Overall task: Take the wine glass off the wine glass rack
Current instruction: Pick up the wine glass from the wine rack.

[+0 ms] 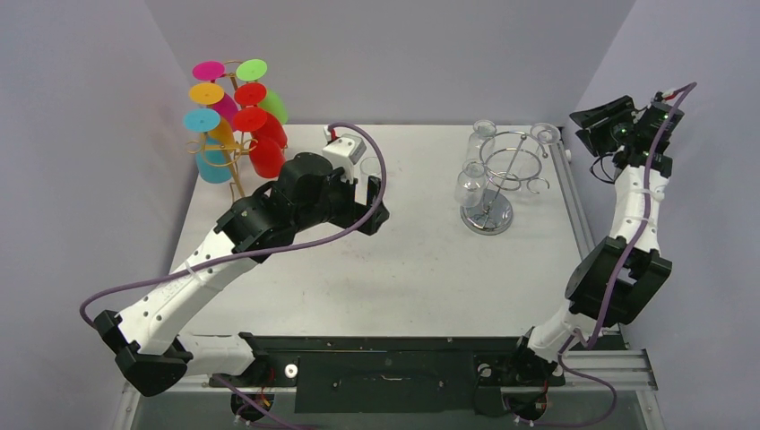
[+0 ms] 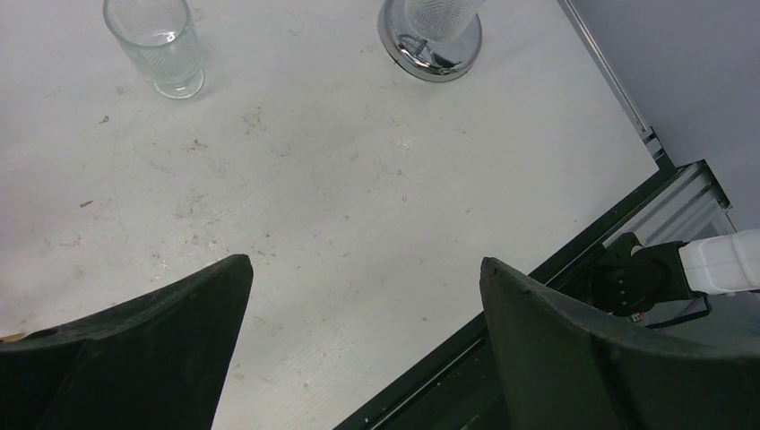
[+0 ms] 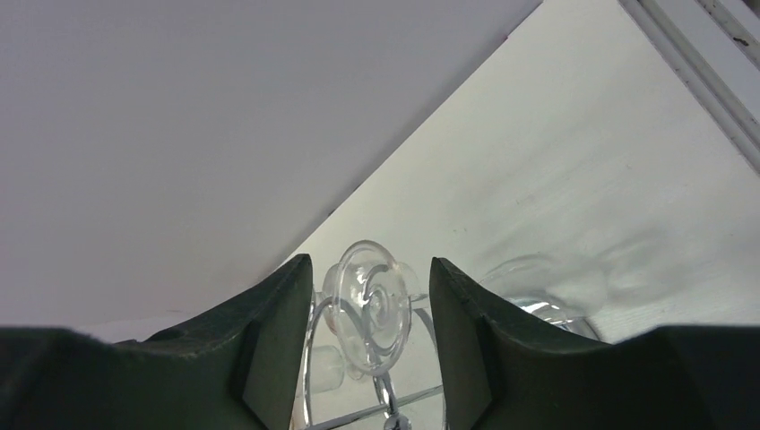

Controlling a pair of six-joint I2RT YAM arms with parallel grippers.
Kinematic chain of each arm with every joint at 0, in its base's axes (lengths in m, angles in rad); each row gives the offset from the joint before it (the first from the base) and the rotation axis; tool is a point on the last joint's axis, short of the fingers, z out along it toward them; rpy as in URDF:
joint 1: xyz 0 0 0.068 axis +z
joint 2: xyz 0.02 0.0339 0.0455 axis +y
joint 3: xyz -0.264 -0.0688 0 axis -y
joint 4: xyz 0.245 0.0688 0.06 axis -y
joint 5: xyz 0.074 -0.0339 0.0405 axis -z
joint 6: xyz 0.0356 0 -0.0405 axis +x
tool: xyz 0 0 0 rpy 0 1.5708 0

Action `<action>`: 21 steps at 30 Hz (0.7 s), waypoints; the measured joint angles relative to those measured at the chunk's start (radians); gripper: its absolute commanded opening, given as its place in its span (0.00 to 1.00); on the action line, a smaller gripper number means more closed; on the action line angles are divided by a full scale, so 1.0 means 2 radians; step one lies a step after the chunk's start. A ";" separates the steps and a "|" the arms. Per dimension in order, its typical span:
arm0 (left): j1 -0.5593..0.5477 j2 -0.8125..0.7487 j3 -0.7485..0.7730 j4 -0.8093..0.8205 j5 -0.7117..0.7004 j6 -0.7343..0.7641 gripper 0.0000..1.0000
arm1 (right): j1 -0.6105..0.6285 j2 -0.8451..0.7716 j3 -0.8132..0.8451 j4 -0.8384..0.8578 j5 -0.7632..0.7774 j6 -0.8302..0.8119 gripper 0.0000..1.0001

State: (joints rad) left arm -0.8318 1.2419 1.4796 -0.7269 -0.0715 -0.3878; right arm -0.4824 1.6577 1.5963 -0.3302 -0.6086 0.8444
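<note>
The chrome wine glass rack (image 1: 513,159) stands at the table's back right on a round base (image 1: 487,218), with clear wine glasses hanging from it upside down. One wine glass (image 1: 543,133) hangs at the rack's far right edge. My right gripper (image 1: 581,127) is level with its round foot (image 3: 376,309). In the right wrist view, my right gripper (image 3: 370,270) has a finger on each side of that foot, with a narrow gap on both sides. The rack's wire ring (image 3: 313,358) runs under the foot. My left gripper (image 2: 366,269) hangs open over bare table.
A clear glass (image 2: 161,45) stands upright on the table just beyond the left gripper (image 1: 372,204). A stand of coloured plastic wine glasses (image 1: 235,118) occupies the back left corner. Two more glasses (image 1: 470,184) (image 1: 482,133) hang on the rack's left side. The table's metal edge rail (image 1: 574,202) runs right of the rack.
</note>
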 measured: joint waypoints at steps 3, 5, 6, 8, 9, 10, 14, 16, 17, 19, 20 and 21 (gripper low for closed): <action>0.000 -0.002 -0.003 -0.002 0.000 0.003 0.96 | 0.004 0.021 0.011 -0.003 -0.003 -0.011 0.45; 0.000 -0.003 -0.003 -0.002 -0.001 0.005 0.96 | 0.010 0.035 0.015 -0.013 -0.003 -0.021 0.44; 0.000 -0.004 -0.003 -0.002 -0.001 0.006 0.96 | 0.013 0.041 0.017 -0.018 -0.004 -0.026 0.43; 0.000 -0.005 -0.003 -0.002 -0.002 0.007 0.96 | 0.021 0.051 0.021 -0.025 -0.005 -0.034 0.41; 0.000 -0.005 -0.003 -0.002 -0.002 0.008 0.96 | 0.025 0.055 0.023 -0.027 -0.005 -0.037 0.41; 0.000 -0.006 -0.003 -0.002 -0.003 0.009 0.96 | 0.027 0.059 0.025 -0.031 -0.005 -0.039 0.41; 0.000 -0.006 -0.003 -0.002 -0.005 0.013 0.96 | 0.039 0.061 0.027 -0.035 -0.005 -0.045 0.35; 0.000 -0.006 -0.004 -0.002 -0.005 0.013 0.96 | 0.041 0.061 0.029 -0.035 -0.005 -0.047 0.30; 0.000 -0.006 -0.004 -0.002 -0.005 0.013 0.96 | 0.042 0.061 0.030 -0.035 -0.005 -0.048 0.28; 0.000 -0.006 -0.004 -0.002 -0.005 0.013 0.96 | 0.042 0.061 0.030 -0.035 -0.005 -0.049 0.27; 0.000 -0.006 -0.004 -0.002 -0.005 0.013 0.96 | 0.042 0.061 0.030 -0.035 -0.005 -0.049 0.27; 0.000 -0.006 -0.004 -0.002 -0.005 0.013 0.96 | 0.042 0.061 0.030 -0.035 -0.005 -0.049 0.26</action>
State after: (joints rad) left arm -0.8314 1.2304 1.4712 -0.7315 -0.0818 -0.3622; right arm -0.3981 1.7802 1.6569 -0.4004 -0.6178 0.7464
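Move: The far-right wine glass hangs foot-up on the rack. Its middle is about 4 cm to the right gripper's left, 3 cm ahead and some 10 cm below; its foot is only about 5 cm below. The rack's centre is about 10 cm left and 2 cm back. The far-left glass hangs 10 cm left of the target, level with it in reach. From the left gripper, the target is about 23 cm ahead, 29 cm right and 12 cm below. Lower the right gripper about 5 cm, easing it forward a little and then mainly left some 3 cm, so the fingers come in at the foot of the far-right wine glass. Turn the wrist slightly counter-clockwise and tip it down, roughly 10 degrees in all. Keep closing the half-open fingers to about a quarter open, one above and one below the foot's near rim. ##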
